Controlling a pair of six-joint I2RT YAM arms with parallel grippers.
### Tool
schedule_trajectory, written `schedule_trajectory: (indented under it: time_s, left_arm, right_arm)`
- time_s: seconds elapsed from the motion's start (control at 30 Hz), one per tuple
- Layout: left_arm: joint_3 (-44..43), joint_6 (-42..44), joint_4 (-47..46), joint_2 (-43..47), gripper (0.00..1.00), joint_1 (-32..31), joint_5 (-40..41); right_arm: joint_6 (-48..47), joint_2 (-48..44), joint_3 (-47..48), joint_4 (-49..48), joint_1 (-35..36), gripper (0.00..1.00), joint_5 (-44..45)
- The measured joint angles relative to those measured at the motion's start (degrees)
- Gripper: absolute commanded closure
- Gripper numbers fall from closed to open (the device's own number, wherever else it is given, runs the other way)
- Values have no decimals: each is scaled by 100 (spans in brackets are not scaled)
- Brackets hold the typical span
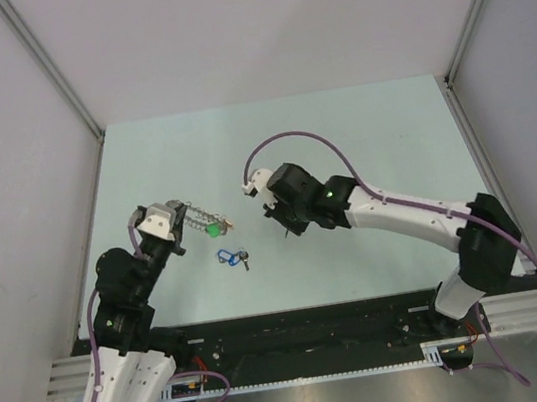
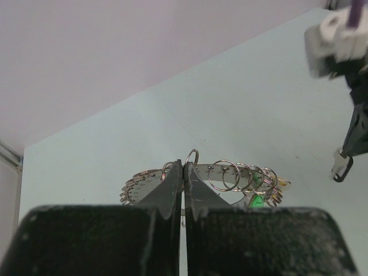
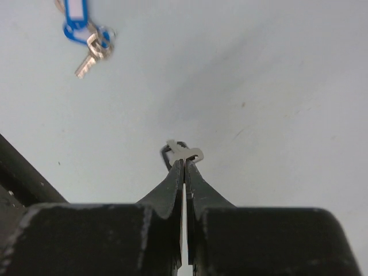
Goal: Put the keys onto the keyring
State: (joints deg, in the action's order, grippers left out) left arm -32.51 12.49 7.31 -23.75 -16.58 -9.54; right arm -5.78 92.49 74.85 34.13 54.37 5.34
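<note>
My left gripper (image 2: pixel 184 168) is shut on the rim of the keyring (image 2: pixel 227 172), a wide grey band fringed with small silvery rings and carrying a green tag (image 2: pixel 257 200). From above, the keyring (image 1: pixel 205 221) sticks out to the right of the left gripper (image 1: pixel 178 220), well above the table. My right gripper (image 3: pixel 184 162) is shut on a small silver key with a black tag (image 3: pixel 185 152), held above the table at centre (image 1: pixel 283 229). That key (image 2: pixel 341 165) hangs at the right of the left wrist view. A blue-tagged key (image 1: pixel 228 257) lies flat on the table between the arms, also visible top left in the right wrist view (image 3: pixel 77 20).
The pale green table (image 1: pixel 360 137) is enclosed by grey walls on three sides. A black rail (image 1: pixel 306 319) runs along the near edge by the arm bases. The right arm's purple cable (image 1: pixel 305 137) arches above its wrist.
</note>
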Motion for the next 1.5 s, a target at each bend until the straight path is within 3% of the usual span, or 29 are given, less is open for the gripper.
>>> schedule_trajectory:
  time_s: [0.13, 0.33, 0.57, 0.97, 1.5]
  left_arm:
    - [0, -42, -37, -131, 100, 0, -291]
    - [-212, -116, -70, -643, 100, 0, -1158]
    - [-822, -149, -81, -1364, 100, -146, -2151]
    - [-1561, 68, -337, -2356, 100, -737, -2986]
    - [-774, 116, -1425, -2682, 100, -914, -4415]
  right_arm:
    - [-186, -931, -695, -986, -122, 100, -284]
    - [4, -2634, -2500, -3342, -949, 100, -1611]
    - [323, -3029, -2896, -4850, -1196, 100, -2124]
    - [603, -3123, -2983, -5908, -1617, 100, -3080]
    - [623, -3296, -3442, -6494, -1711, 100, -4273]
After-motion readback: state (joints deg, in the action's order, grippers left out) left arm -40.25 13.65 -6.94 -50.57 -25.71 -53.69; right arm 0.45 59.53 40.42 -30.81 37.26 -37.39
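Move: About 20 cm to the right of the left hand, almost level with it in reach and some 16 cm lower, is the black-tagged key already pinched in the right fingers. From the right hand, the keyring, still gripped at its rim by the left fingers, is centred about 17 cm left, level in reach and 10 cm higher. The blue-tagged keys lie on the table 13 cm to the right hand's left, 1 cm back and 12 cm down. Lifting the black-tagged key roughly 18 cm, the right hand swings its fingers from pointing steeply down to nearly level and aimed left, drifting a little back late on. The left hand carries the keyring about 15 cm right towards the key, arching up and back down, then easing back, while it turns some 50 degrees clockwise. Both grips stay shut. ##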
